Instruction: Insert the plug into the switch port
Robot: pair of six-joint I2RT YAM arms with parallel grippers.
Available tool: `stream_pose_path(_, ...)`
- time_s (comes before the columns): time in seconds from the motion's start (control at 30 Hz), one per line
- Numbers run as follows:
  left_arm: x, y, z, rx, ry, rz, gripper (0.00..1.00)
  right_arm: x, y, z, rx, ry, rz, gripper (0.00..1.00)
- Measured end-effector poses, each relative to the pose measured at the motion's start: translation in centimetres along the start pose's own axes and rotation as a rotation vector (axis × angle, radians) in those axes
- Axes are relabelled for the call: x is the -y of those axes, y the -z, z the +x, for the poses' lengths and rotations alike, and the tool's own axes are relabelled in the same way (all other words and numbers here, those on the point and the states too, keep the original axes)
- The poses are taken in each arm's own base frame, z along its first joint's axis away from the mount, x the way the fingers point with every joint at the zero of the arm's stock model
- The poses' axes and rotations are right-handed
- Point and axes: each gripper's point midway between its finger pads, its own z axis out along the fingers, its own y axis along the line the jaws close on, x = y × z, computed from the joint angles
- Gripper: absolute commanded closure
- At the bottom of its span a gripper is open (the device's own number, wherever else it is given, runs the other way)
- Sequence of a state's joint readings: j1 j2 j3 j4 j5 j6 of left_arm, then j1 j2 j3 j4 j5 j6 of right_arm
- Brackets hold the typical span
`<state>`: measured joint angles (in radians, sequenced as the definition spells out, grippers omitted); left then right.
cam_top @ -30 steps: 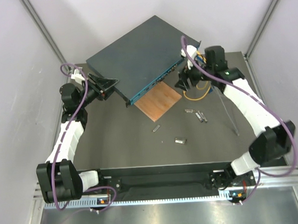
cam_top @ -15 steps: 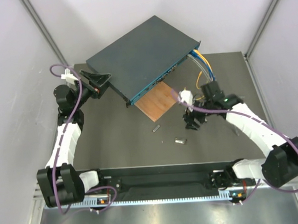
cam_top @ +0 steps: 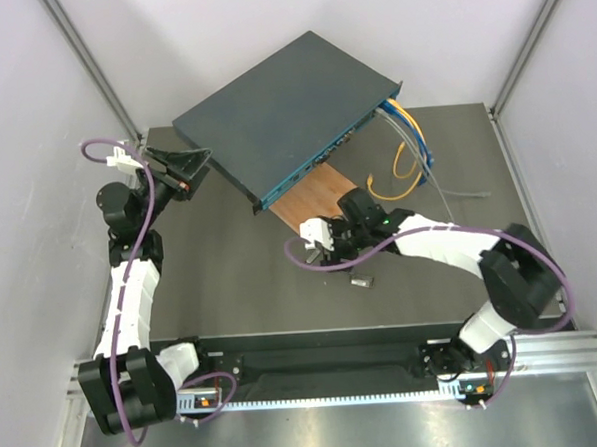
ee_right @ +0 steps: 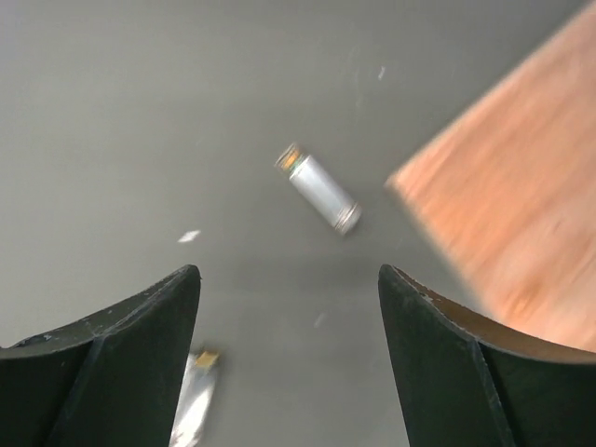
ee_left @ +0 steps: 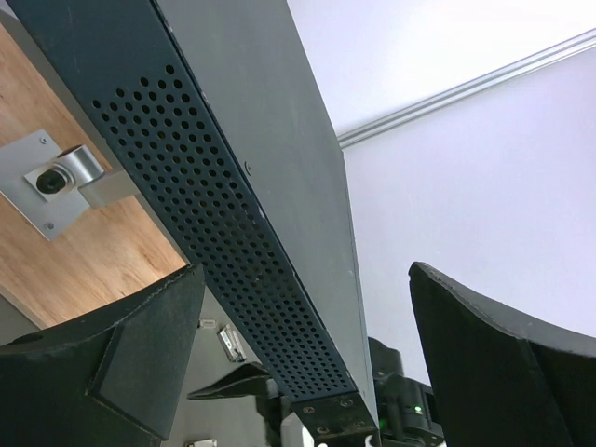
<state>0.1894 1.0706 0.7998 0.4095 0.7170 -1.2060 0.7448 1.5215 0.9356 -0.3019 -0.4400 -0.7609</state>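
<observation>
The switch [cam_top: 283, 114] is a dark blue-grey box with a teal front face, lying at an angle at the back of the mat. Its perforated side [ee_left: 233, 233] fills the left wrist view. My left gripper [cam_top: 187, 165] is open and empty just off the switch's left corner, whose end shows ahead of the jaws [ee_left: 307, 268]. My right gripper [cam_top: 328, 244] is open and empty, low over the mat by the wooden square. In the right wrist view a small silver plug [ee_right: 318, 191] lies just ahead of the open gripper [ee_right: 289, 272]. A second plug [ee_right: 191, 400] lies by the left finger.
A thin brown wooden square [cam_top: 322, 197] lies under the switch's front corner and also shows in the right wrist view [ee_right: 521, 205]. Blue, orange and yellow cables [cam_top: 406, 143] hang from the switch's right end. Another silver plug [cam_top: 359, 278] lies on the mat. Grey walls stand close on both sides.
My right arm has swung from the switch's right end down and left across the mat to the wooden square's front edge. My left gripper has drawn back left from the switch.
</observation>
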Motion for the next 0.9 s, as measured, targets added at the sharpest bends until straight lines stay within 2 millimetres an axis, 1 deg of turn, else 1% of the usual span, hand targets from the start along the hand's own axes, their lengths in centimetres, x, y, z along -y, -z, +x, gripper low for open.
stream_pose_path(0.07, 0.1, 0.0, 0.0, 0.001, -0.001, 0.001, 0.05, 0.7, -1.4, -0.5, 0.017, 0.050, -0.012, 0.24)
stream_pose_path(0.13, 0.0, 0.0, 0.0, 0.001, -0.001, 0.000, 0.04, 1.1, -2.5, -0.5, 0.023, 0.099, -0.023, 0.24)
stream_pose_path(0.27, 0.0, 0.0, 0.0, 0.002, 0.000, -0.001, 0.04, 1.8, -4.1, -0.2, 0.023, 0.184, -0.044, 0.25)
stream_pose_path(0.33, 0.0, 0.0, -0.1, 0.003, 0.000, -0.001, 0.04, 2.0, -4.6, 0.0, 0.020, 0.216, -0.052, 0.27)
stream_pose_path(0.37, 0.0, 0.1, -0.1, 0.004, -0.001, -0.001, 0.04, 2.1, -4.9, 0.1, 0.019, 0.233, -0.058, 0.28)
stream_pose_path(0.47, -0.1, 0.1, -0.2, 0.007, -0.001, -0.003, 0.05, 2.3, -5.8, 0.3, 0.015, 0.265, -0.078, 0.38)
stream_pose_path(0.5, -0.1, 0.1, -0.2, 0.007, -0.001, -0.004, 0.04, 2.4, -6.1, 0.4, 0.011, 0.269, -0.087, 0.43)
stream_pose_path(0.6, -0.3, 0.1, -0.2, 0.005, 0.001, -0.010, 0.05, 2.3, -6.9, 0.7, 0.003, 0.276, -0.127, 0.48)
stream_pose_path(0.73, -0.6, 0.1, -0.1, 0.005, 0.004, -0.026, 0.05, 2.0, -7.8, 0.7, -0.010, 0.262, -0.206, 0.50)
stream_pose_path(0.77, -0.7, 0.2, -0.1, 0.005, 0.002, -0.026, 0.05, 2.0, -7.9, 0.7, -0.015, 0.260, -0.217, 0.52)
stream_pose_path(0.8, -0.7, 0.2, -0.1, 0.005, 0.002, -0.027, 0.05, 2.0, -8.0, 0.7, -0.021, 0.258, -0.230, 0.57)
stream_pose_path(0.9, -0.7, 0.2, -0.2, 0.006, -0.002, -0.028, 0.05, 1.8, -8.1, 0.8, -0.036, 0.252, -0.270, 0.64)
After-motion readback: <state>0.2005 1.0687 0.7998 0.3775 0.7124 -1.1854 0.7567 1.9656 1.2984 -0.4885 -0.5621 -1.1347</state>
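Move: The loose plug on the table lies about 6 cm to the right hand's left, some 3 cm ahead and about 7 cm below it. The wooden board's near corner is roughly 4 cm straight ahead of that plug. A second plug lies some 7 cm to the right hand's right and 5 cm back, also on the table. From the left hand, the first plug is about 21 cm to the right, 7 cm back and 34 cm lower. Down and to the left, with some forward reach early on, the right hand glides about 8 cm in all towards the loose plug beside the board's corner. Its wrist turns some 20 degrees counter-clockwise, and the fingers narrow from wide open to roughly half that gap, their tips coming to either side of the plug; contact can't be seen. ##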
